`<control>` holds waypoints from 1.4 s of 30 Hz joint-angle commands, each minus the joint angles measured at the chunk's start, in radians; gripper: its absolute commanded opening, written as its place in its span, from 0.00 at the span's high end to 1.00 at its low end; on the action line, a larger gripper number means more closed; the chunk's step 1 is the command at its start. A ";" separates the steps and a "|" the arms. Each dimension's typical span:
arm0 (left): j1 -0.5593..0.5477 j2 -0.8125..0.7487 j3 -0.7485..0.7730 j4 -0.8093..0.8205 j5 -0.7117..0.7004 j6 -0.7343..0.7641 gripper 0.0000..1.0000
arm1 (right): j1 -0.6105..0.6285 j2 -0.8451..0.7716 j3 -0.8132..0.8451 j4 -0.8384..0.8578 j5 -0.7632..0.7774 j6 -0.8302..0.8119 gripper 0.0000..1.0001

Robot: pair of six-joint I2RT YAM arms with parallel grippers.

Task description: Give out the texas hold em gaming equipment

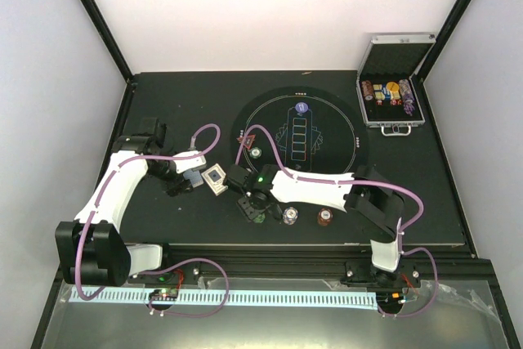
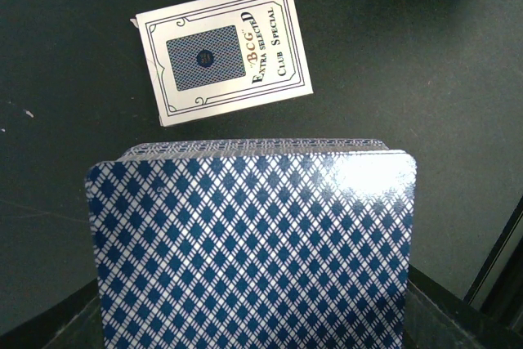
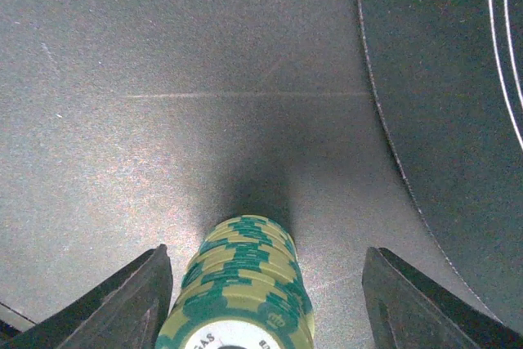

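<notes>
A deck of blue diamond-backed playing cards [image 2: 253, 243] fills the lower left wrist view and hides the fingers of my left gripper [image 1: 194, 179], which is shut on it. Just beyond it, a white title card [image 2: 222, 53] lies flat on the table. A stack of green chips [image 3: 245, 284] stands between the fingers of my right gripper [image 3: 265, 284]. Those fingers are open, with a gap on each side, wider on the right. A purple-white chip stack [image 1: 292, 216] and a red-brown stack [image 1: 325, 218] stand to the right. A red marker [image 1: 249, 138] sits on the mat's left part.
The round black playing mat [image 1: 327, 120] has a purple chip [image 1: 302, 109] at its far side and a green chip [image 1: 256, 153] at its left. The open silver case [image 1: 392, 96] with chip rolls stands at the back right. Cables loop over both arms.
</notes>
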 commanded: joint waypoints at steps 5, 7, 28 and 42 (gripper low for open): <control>0.009 -0.007 0.049 -0.008 0.012 0.018 0.98 | 0.012 0.016 0.000 0.004 0.018 0.007 0.35; 0.008 -0.007 0.049 -0.008 0.011 0.018 0.98 | 0.013 0.013 0.000 0.004 0.023 0.009 0.40; 0.009 -0.009 0.045 -0.011 0.004 0.021 0.98 | 0.016 -0.046 0.049 -0.046 0.035 0.001 0.57; 0.008 -0.007 0.049 -0.012 0.001 0.023 0.98 | -0.008 -0.034 0.107 -0.068 0.047 -0.011 0.57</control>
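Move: The green chip stack is already between the right hand's open fingers, its middle roughly 2 cm below the hand point and under 1 cm off sideways. The white chip stack stands about 9 cm to the hand's right, level with it; the card box lies some 9 cm ahead and 11 cm left; a set-down green chip pile is some 16 cm straight ahead. From the left hand, holding the deck, the green chip stack lies about 7 cm back and 18 cm right. The right fingers close and pinch the green stack's upper chips, then the hand rises about 2 cm. ##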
